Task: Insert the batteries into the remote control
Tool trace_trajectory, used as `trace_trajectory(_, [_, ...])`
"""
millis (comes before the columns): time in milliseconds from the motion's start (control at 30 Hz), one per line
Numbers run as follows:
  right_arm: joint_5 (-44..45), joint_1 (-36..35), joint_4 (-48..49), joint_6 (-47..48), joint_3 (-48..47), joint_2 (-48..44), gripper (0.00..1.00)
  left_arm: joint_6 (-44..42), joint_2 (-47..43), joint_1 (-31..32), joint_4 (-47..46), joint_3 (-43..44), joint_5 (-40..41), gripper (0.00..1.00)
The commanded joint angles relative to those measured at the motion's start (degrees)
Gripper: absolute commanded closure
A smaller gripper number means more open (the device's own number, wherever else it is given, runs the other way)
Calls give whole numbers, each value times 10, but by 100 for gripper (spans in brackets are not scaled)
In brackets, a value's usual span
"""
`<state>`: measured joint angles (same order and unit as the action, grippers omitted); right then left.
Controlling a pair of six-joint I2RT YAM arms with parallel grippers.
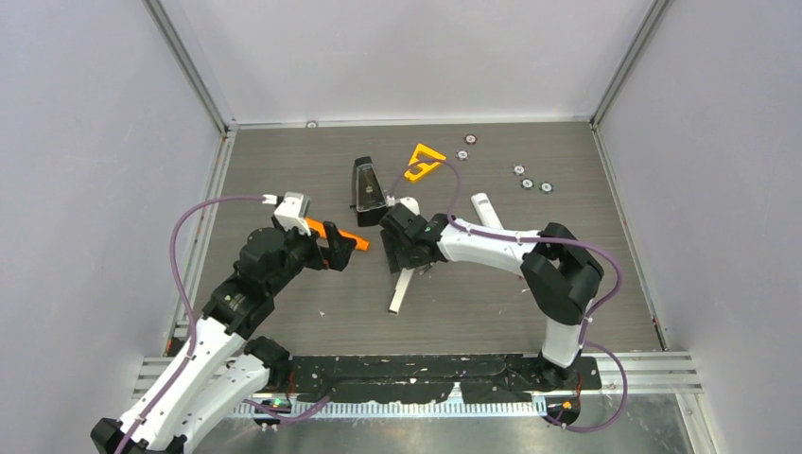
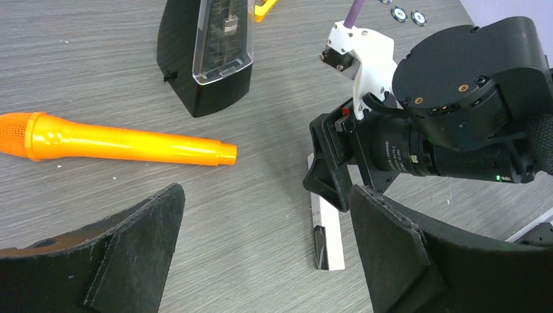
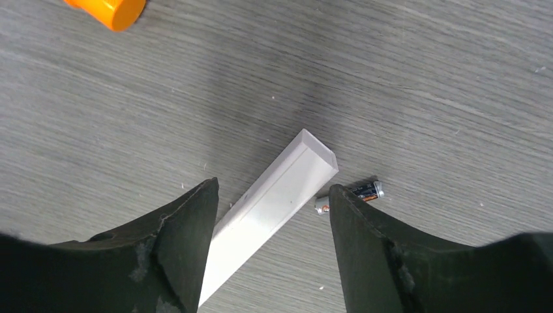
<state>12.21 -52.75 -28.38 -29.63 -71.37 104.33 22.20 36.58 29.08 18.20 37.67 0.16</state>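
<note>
A white remote control (image 3: 274,202) lies flat on the grey table, running diagonally; the top view shows the remote control (image 1: 401,291) under the right arm. My right gripper (image 3: 272,189) is open and low over its upper end, one finger on each side. A small dark battery (image 3: 360,192) with orange print lies just right of the remote's end, partly behind the right finger. My left gripper (image 2: 266,195) is wide open and holds nothing. It points at the remote control (image 2: 329,238), whose dark open slot shows at the near end. No other batteries are in view.
An orange microphone (image 2: 124,142) lies just behind the left gripper. A black metronome (image 1: 367,192) stands behind both grippers, with an orange triangle (image 1: 424,161) beyond it. A second white remote (image 1: 485,210) lies behind the right arm. Several silver discs (image 1: 528,183) sit at the back right.
</note>
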Motion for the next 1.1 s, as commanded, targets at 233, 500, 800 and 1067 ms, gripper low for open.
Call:
trace_trajectory(233, [38, 3, -20, -142, -31, 36, 43, -21, -7, -3, -26, -14, 17, 1])
trace_trajectory(500, [37, 5, -20, -196, -32, 44, 70, -22, -3, -3, -35, -38, -15, 1])
trace_trajectory(800, [-44, 61, 41, -255, 13, -30, 85, -22, 24, -2, -85, -50, -120, 1])
trace_trajectory(1067, [-103, 96, 78, -355, 40, -116, 87, 59, 132, 27, -138, -34, -160, 1])
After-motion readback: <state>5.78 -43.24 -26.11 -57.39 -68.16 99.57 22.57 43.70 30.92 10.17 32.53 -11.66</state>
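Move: The white box lies almost under the right hand: its middle is about 4 cm back, 1 cm left and 3 cm below, with its far end reaching some 5 cm ahead of the hand. The black battery lies about 5 cm to the right and 1 cm ahead; the remote is some 15 cm ahead and 21 cm right, the orange microphone about 11 cm ahead and 20 cm left. From the left hand the box's middle is roughly 12 cm right, 2 cm ahead and 20 cm below. The white box is pinched across its sides by the right fingers, which sink about 2.5 cm around its far part and close while turning clockwise. The right hand then lifts about 4.5 cm, drifting forward and slightly right, still turning (some 30 degrees in all) and rolling its left side up. The open left hand sinks about 4 cm, then swings right towards the box. ##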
